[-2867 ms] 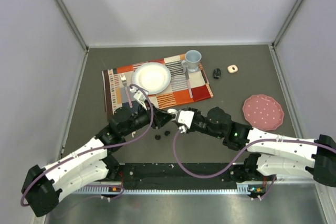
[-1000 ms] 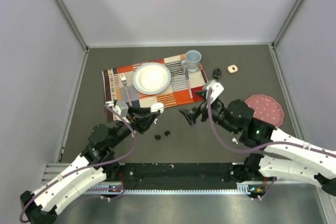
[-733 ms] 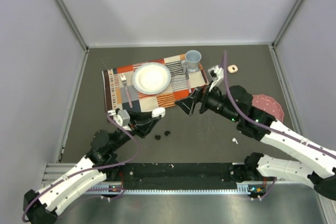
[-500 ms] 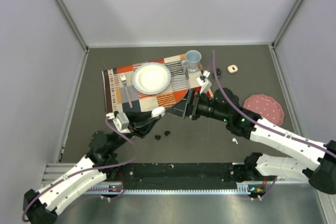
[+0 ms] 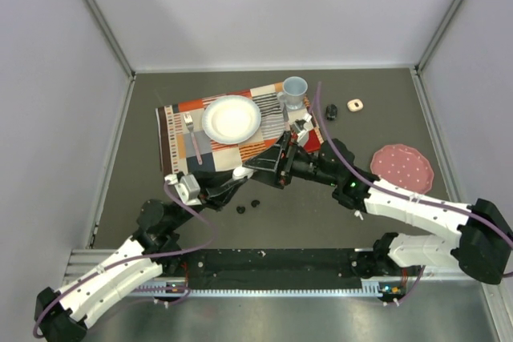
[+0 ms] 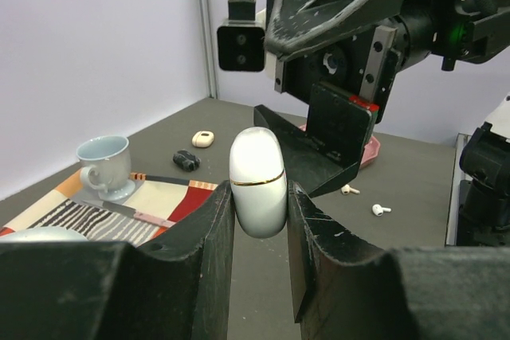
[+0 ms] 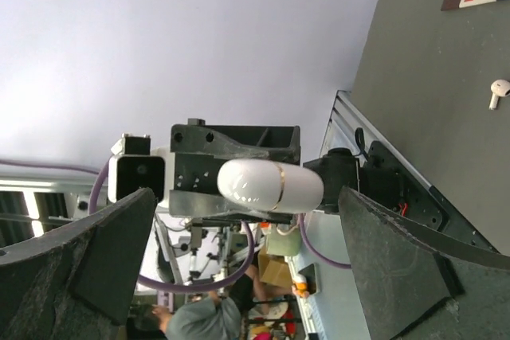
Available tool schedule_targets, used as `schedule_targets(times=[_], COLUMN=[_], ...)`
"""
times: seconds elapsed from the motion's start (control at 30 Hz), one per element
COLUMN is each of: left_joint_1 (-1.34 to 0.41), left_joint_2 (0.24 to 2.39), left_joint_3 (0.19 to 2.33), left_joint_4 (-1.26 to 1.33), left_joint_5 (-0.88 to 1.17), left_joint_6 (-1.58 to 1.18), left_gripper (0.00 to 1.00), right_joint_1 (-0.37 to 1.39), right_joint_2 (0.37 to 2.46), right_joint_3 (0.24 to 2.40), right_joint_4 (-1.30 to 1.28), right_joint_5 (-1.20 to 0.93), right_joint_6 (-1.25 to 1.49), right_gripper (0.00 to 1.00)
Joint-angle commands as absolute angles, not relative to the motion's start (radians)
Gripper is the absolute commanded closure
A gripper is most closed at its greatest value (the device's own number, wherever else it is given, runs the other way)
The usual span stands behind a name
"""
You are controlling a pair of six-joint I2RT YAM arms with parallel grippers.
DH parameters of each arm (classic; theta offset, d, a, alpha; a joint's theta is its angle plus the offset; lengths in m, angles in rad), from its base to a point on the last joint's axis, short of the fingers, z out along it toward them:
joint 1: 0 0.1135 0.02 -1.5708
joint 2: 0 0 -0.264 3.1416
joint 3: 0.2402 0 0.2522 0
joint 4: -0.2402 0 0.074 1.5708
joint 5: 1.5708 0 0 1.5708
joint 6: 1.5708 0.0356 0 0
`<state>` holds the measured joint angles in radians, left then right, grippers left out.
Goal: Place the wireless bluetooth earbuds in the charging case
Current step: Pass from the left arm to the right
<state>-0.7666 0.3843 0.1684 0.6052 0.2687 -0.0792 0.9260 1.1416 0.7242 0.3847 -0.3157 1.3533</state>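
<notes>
My left gripper [image 6: 259, 197] is shut on a white charging case [image 6: 257, 182] with a gold seam and holds it upright above the table; the case [image 5: 239, 172] is closed. My right gripper [image 5: 268, 167] is open and faces the case [image 7: 269, 186] at close range, one finger to each side of it. Two black earbuds [image 5: 240, 209] lie on the table just below the grippers. Two white earbuds [image 6: 381, 210] lie on the table further right; one white earbud [image 7: 499, 91] shows in the right wrist view.
Behind the grippers, a patterned placemat [image 5: 172, 118] carries a white plate [image 5: 232, 118], a fork [image 5: 191, 135] and a blue cup [image 5: 294, 92]. A black case [image 5: 331, 111] and a beige case [image 5: 355, 105] lie at the back. A pink plate [image 5: 401, 170] sits right.
My right arm has swung left and risen until its open gripper faces the case. My left gripper has drawn back a little, still holding the case.
</notes>
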Motion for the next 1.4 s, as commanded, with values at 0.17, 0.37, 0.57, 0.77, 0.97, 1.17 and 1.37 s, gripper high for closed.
schedule_targets(times=[0.17, 0.37, 0.57, 0.77, 0.97, 1.17, 1.37], left_joint_1=[-0.770, -0.770, -0.770, -0.770, -0.770, -0.769, -0.769], left_joint_2=[0.382, 0.385, 0.390, 0.394, 0.391, 0.391, 0.408], left_joint_3=[0.193, 0.195, 0.193, 0.190, 0.192, 0.193, 0.206], left_joint_4=[0.686, 0.686, 0.686, 0.686, 0.675, 0.658, 0.640], left_joint_5=[0.282, 0.279, 0.284, 0.279, 0.270, 0.256, 0.256], left_joint_6=[-0.080, -0.080, -0.090, -0.095, -0.097, -0.100, -0.124], left_gripper=[1.00, 1.00, 1.00, 1.00, 1.00, 0.93, 0.76], right_joint_1=[0.928, 0.930, 0.931, 0.936, 0.937, 0.939, 0.945], right_joint_2=[1.198, 1.200, 1.224, 1.244, 1.252, 1.250, 1.250], right_joint_3=[0.724, 0.713, 0.713, 0.709, 0.701, 0.699, 0.712], right_joint_4=[0.491, 0.511, 0.549, 0.586, 0.621, 0.637, 0.606], right_joint_5=[-0.313, -0.301, -0.331, -0.344, -0.357, -0.362, -0.359], right_joint_6=[1.465, 1.477, 1.497, 1.525, 1.540, 1.533, 1.500], right_gripper=[0.12, 0.28, 0.34, 0.42, 0.52, 0.63, 0.64])
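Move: My left hand, fingers pointing right, forward and up, still pinches the charging case, which stands about 2 cm to its right, 1 cm ahead and 1 cm above; my open right fingertips are 4 cm right of that hand, level ahead, 2 cm higher. From my right hand, the case lies 2 cm left, 1 cm ahead, 1 cm down. Some 25 cm beneath the case, the black earbuds sit 2 cm left and level ahead; one white earbud is 6 cm ahead and 5 cm left. I ease my right hand about 1.5 cm left and 1 cm down onto the charging case, rolling it roughly 10 degrees about its pointing direction, and close its wide-open fingers to half, until they pinch the case by its two long ends. My left hand holds nearly still and keeps its own grip throughout. ##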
